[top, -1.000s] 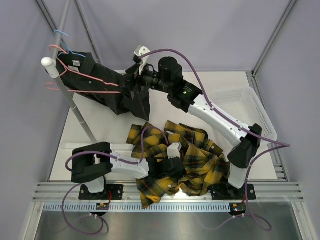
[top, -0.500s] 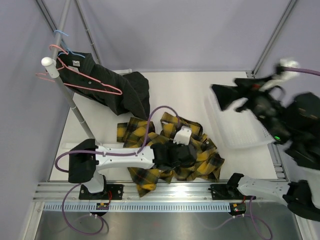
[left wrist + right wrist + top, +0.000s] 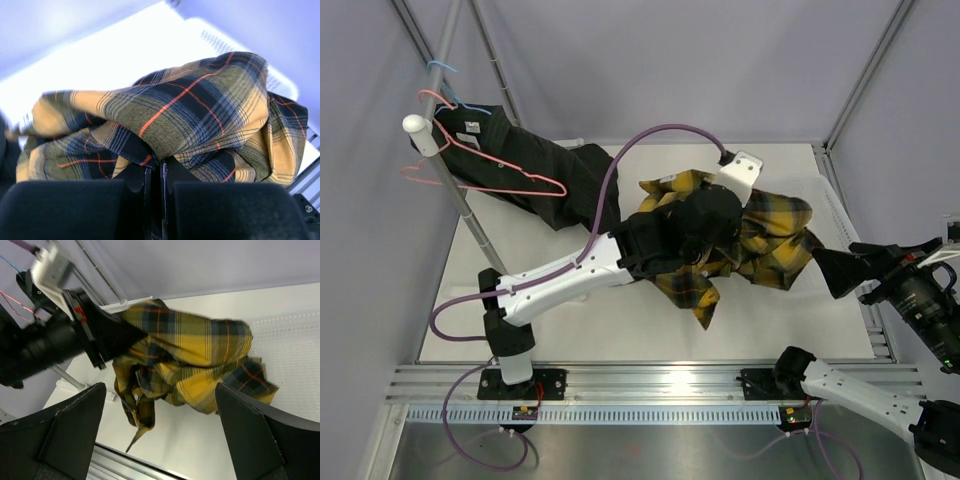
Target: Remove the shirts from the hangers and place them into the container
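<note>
My left gripper [image 3: 718, 232] is shut on the yellow-and-black plaid shirt [image 3: 770, 225] and holds it bunched in the air at the white lattice container's [image 3: 834, 210] left side. In the left wrist view the jaws [image 3: 155, 175] pinch a fold of plaid cloth [image 3: 200, 110]. The black shirt [image 3: 545, 180] hangs on a light blue hanger from the rail at the back left. A pink hanger [image 3: 432, 98] hooks the rail above it. My right gripper [image 3: 842, 270] stands open at the right edge with nothing between its fingers [image 3: 165, 440], facing the plaid shirt [image 3: 200, 355].
The grey rail pole [image 3: 470, 215] slants from the back left down to the table. The container's perforated wall [image 3: 295, 335] shows behind the hanging shirt. A metal rail [image 3: 650, 382] runs along the near table edge.
The left arm has lifted the plaid shirt from the front of the table up and right to the container. The right arm has swung from the black shirt to the right edge.
</note>
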Controlling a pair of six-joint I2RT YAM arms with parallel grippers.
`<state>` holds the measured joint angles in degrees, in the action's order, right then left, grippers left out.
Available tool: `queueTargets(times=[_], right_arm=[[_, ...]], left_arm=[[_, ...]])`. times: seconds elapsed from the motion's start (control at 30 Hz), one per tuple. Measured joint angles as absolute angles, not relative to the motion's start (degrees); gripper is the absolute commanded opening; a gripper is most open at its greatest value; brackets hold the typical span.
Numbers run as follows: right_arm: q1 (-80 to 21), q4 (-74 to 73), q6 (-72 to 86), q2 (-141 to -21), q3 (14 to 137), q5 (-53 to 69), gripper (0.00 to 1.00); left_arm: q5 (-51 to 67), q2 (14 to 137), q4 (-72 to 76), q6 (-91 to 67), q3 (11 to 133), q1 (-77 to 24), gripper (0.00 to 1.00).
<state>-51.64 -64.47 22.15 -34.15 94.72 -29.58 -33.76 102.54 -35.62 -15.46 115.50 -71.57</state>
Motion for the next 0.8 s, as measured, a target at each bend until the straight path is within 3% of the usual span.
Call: queueTargets(times=[0.33, 0.8], right_arm=[[-51.5, -66.5, 25.0, -25.6, 89.6, -31.3, 0.99], [-51.3, -68.8, 27.0, -22.9, 80.4, -35.9, 1.0]], left_arm=[[-17.3, 105.6, -19.1, 5.8, 121.7, -71.2, 0.0], [5.3, 107.9, -9.5, 9.9, 134.4, -67.1, 0.0]])
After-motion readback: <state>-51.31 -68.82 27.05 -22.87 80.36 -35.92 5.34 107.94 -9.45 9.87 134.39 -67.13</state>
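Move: The plaid shirt is already pinched in the left gripper, its middle about 5 cm to that hand's right and 12 cm below. The container's middle lies some 11 cm ahead of the left hand, 22 cm to its right and 32 cm below. From the open, empty right gripper, the shirt's middle is roughly 11 cm ahead, 13 cm left and 20 cm down; the container is about 23 cm ahead, 6 cm right and 41 cm down. Keep the plaid shirt pinched and raise the left gripper about 20 cm, carrying it to the right, towards the right gripper's side, during the first half; meanwhile tip its fingers upward and swing them clockwise by some 35 degrees. Lower the right gripper about 8 cm with a small drift right, fingers staying wide open beside the shirt's near side. ##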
